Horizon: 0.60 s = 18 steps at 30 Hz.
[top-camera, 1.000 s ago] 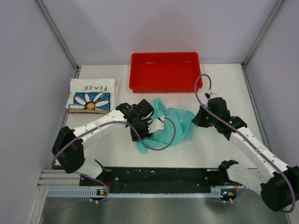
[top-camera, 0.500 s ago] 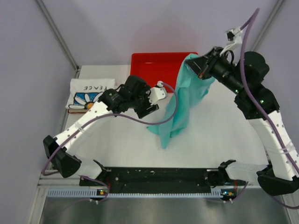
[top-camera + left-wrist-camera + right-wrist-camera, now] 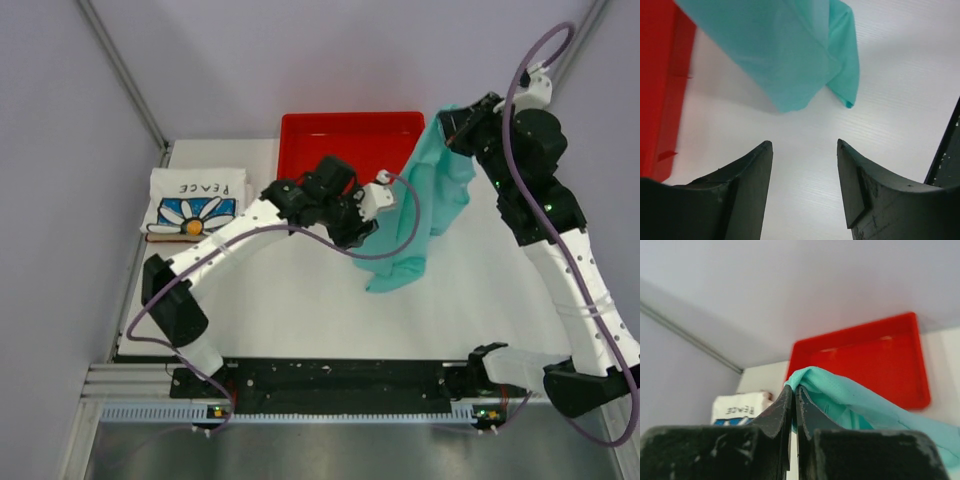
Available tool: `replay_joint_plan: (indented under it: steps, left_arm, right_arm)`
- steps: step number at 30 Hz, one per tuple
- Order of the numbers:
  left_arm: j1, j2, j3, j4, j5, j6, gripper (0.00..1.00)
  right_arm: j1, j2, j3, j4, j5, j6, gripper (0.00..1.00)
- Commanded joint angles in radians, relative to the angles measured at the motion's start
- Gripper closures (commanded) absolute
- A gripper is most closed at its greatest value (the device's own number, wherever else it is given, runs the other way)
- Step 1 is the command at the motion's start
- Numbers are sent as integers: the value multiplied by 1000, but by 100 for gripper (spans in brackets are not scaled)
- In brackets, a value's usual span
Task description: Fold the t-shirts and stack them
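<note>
The teal t-shirt hangs in the air, pinched at its top edge by my right gripper, which is raised high at the back right. In the right wrist view the gripper is shut on a fold of teal cloth. My left gripper sits just left of the hanging shirt. Its fingers stand open with only table between them, and the shirt's lower end dangles ahead of them. The white daisy-print t-shirt lies folded at the back left.
A red tray stands at the back middle, behind the hanging shirt and beside the left gripper. Grey walls and metal posts close in the table on three sides. The black base rail runs along the near edge.
The right gripper carried the teal shirt up off the table and then slightly rightward. The left arm stretched right and farther back, following the hanging shirt with its fingers open.
</note>
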Motion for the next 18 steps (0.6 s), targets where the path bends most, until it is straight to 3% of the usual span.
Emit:
replay_joint_plan:
  steps: [1, 8, 18]
  left_arm:
    - [-75, 110, 34, 35, 65, -68, 42]
    - [-173, 308, 103, 79, -27, -110, 41]
    - [-181, 500, 218, 141, -54, -272, 44]
  right_arm:
    - [-88, -66, -168, 11, 136, 15, 100]
    - [-219, -132, -422, 13, 115, 11, 100]
    - [-251, -143, -526, 17, 121, -29, 100]
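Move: The left hand, open and empty, goes for the t-shirt's loose lower corner on the table, about 11 cm to its right, 3 cm back and some 21 cm below; the red box's middle is roughly 30 cm ahead, 6 cm right and 20 cm below. The right hand still holds the shirt's other end high: that loose corner lies about 12 cm left, 9 cm back and 47 cm below it, the red box 25 cm ahead, 16 cm left and 45 cm below. Keeping its pinch on the shirt, the right hand swings down about 21 cm and some 10 cm to the right, away from the red box's side, its fingers tipping down and turning roughly 20 degrees clockwise. The left hand meanwhile sinks about 14 cm and goes 11 cm right to come close over the loose lower corner, fingers still open and tipping further down; whether it touches the cloth can't be seen. ##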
